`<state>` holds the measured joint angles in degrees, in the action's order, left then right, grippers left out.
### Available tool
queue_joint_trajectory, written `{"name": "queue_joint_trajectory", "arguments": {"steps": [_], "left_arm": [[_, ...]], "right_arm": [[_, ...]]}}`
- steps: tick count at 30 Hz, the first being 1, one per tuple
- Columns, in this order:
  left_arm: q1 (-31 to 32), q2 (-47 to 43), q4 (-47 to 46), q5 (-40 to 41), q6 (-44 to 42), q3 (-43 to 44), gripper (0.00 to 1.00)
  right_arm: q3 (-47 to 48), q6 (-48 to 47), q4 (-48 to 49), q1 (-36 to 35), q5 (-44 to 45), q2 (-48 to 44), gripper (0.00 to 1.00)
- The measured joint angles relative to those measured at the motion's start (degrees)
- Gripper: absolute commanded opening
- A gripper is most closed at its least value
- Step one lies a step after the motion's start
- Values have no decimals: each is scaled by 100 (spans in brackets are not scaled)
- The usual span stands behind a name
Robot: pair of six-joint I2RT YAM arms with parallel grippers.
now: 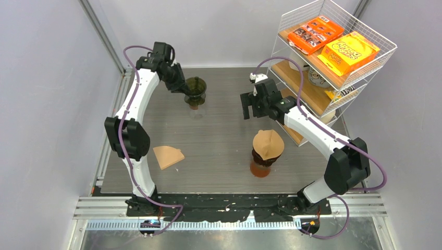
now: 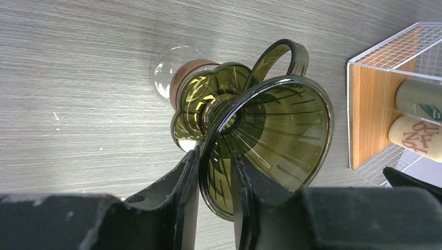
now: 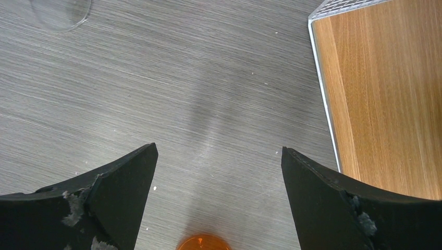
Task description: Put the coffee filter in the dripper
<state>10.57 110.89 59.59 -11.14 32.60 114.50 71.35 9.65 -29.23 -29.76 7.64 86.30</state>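
A dark green transparent dripper sits on a glass carafe at the back left of the table. My left gripper straddles its near rim, one finger outside and one inside, with a slim gap showing on the inner side. A flat brown coffee filter lies on the table near the left arm. A second brown filter sits opened in another dripper on an orange carafe. My right gripper hovers wide open and empty beyond that carafe.
A white wire rack with wooden shelves stands at the back right, holding orange boxes and cups. An orange round top shows at the bottom edge of the right wrist view.
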Motion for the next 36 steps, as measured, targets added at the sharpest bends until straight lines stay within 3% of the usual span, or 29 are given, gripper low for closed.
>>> {"name": "queue_joint_trajectory", "arguments": {"steps": [14,21,29,36], "left_arm": [[-7,0,-59,-136,-28,0,66],[-9,-7,-125,-157,-92,4,99],[-9,-374,-192,-105,-160,-26,100],[-9,-2144,-669,442,-133,-1497,100]], "right_arm": [[0,-2,2,0,90,0,96],[-2,-2,50,0,155,-4,96],[-42,2,197,0,260,-48,95],[-197,2,470,0,280,-345,95]]}}
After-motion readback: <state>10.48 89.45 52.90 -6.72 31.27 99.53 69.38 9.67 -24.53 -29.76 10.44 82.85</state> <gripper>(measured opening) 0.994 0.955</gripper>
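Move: The green dripper, already standing on the glass beaker, has its middle about 4 cm to the right of my left hand, 1 cm farther out and 4 cm lower; my fingers straddle its near-left rim wall. The beaker is beneath it, about 12 cm below my hand. The flat stack of filters lies roughly 19 cm back, 7 cm left and 17 cm down. From my right hand the green dripper is about 18 cm left and 6 cm ahead, nearly level. I keep my left hand almost still at the dripper's rim while its partly open fingers spread wide either side of the wall. Then I lift it clear, up about 7 cm and back 5 cm, drifting slightly left, picking up speed as the fingertips tip forward and up some 15 degrees. My empty right hand, still open, rises about 2 cm near the end. ##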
